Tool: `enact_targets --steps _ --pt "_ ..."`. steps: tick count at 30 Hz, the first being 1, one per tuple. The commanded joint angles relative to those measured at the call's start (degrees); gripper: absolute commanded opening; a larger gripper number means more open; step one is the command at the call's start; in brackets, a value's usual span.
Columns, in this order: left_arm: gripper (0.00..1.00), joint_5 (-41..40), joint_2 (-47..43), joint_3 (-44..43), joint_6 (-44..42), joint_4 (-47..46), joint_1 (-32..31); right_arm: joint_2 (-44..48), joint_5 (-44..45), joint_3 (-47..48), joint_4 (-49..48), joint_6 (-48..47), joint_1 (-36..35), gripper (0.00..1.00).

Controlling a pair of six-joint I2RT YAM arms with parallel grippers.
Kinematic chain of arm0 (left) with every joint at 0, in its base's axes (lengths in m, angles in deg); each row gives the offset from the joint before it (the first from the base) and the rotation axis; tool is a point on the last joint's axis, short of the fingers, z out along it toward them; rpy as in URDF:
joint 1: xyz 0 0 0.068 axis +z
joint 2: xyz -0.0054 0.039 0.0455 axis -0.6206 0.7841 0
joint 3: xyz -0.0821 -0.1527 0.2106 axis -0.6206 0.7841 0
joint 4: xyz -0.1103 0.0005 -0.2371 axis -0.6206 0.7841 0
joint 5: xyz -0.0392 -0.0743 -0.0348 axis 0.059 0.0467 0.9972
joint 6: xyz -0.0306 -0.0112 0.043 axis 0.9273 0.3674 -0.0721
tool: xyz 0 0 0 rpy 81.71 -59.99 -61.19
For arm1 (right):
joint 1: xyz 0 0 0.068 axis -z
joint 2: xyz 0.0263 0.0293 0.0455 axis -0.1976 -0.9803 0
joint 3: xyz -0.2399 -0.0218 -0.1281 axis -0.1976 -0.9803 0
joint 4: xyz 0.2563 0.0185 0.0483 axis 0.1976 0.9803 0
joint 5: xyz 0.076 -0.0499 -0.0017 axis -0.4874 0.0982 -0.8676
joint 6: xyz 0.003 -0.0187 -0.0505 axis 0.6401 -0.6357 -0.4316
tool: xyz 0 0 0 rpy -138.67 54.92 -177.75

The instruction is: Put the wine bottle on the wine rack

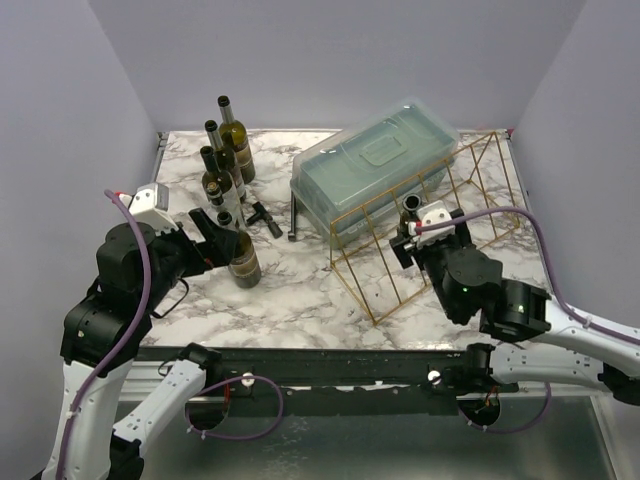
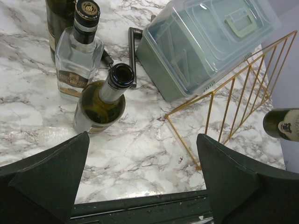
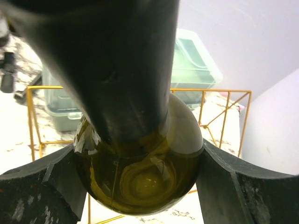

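Note:
My right gripper (image 1: 418, 232) is shut on a dark green wine bottle (image 1: 411, 205), held in the air over the near end of the gold wire wine rack (image 1: 460, 215). In the right wrist view the bottle (image 3: 140, 172) fills the space between both fingers (image 3: 42, 186), with the rack (image 3: 224, 112) behind and below it. The left wrist view catches the held bottle (image 2: 282, 123) at its right edge, beyond the rack (image 2: 229, 100). My left gripper (image 1: 215, 235) (image 2: 142, 140) is open and holds nothing, just short of an uncorked green bottle (image 2: 105, 100) standing on the marble.
A translucent bluish lidded box (image 1: 375, 165) (image 2: 210, 42) lies behind the rack, touching it. Several more bottles (image 1: 225, 160) stand at the back left, one of them clear glass (image 2: 78, 56). Black tools (image 1: 265, 215) lie between the bottles and the box. The table's front edge (image 1: 320, 350) is close.

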Motion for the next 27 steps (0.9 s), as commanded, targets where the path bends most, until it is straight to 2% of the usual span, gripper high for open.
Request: enact_targets --steps 1,5,10,12,15,20,24,27 --pt "0.99 2.09 -0.01 0.93 -0.08 0.23 0.04 -3.56 -2.09 4.2 -0.92 0.48 9.39 0.01" --pt "0.99 2.63 -0.21 0.55 -0.44 0.38 0.04 -7.49 -15.65 6.32 2.25 1.74 27.12 0.01" --pt "0.99 1.69 -0.14 -1.12 -1.05 1.2 0.04 -12.24 -15.65 5.85 -3.23 0.53 39.51 0.01" --pt "0.99 1.91 0.32 -1.22 -0.78 0.94 0.04 -12.71 -23.79 3.64 -4.94 -3.75 45.36 0.0" --pt "0.99 2.7 1.35 -1.22 -1.12 0.85 0.04 -13.41 -27.52 0.35 -10.68 -4.82 53.01 0.01" --pt "0.99 3.17 2.47 0.51 -1.16 -0.15 0.04 -15.37 -34.02 -0.69 -13.75 -0.61 60.24 0.0" --pt "0.99 4.14 4.64 2.5 -2.23 -2.05 0.04 -19.02 -34.75 -2.46 -18.06 -0.67 62.81 0.01" --pt "0.99 4.49 7.01 2.06 -3.86 -2.23 0.04 -20.83 -39.24 -3.18 -19.92 -2.83 64.68 0.01"
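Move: The right hand holds a wine bottle by its body. The slot it heads for, at the rack's right end, lies about 20 cm ahead, 21 cm to its right and 22 cm below; the rack's middle is some 11 cm ahead and 8 cm right, the storage box roughly 25 cm ahead and 4 cm left. From the empty left hand, the nearest green bottle stands some 8 cm ahead, 2 cm left, and the clear bottle 17 cm ahead, 6 cm left, their middles about 20 cm lower. Sweeping right and forward over the rack, the right arm carries the still-gripped bottle about 18 cm right and 16 cm out while sinking some 10 cm; its wrist turns clockwise about 30 degrees and tips down a little, and it finishes straight forward and down by the rack's right end. Late on, the open left hand eases down and forward towards the nearest green bottle. ##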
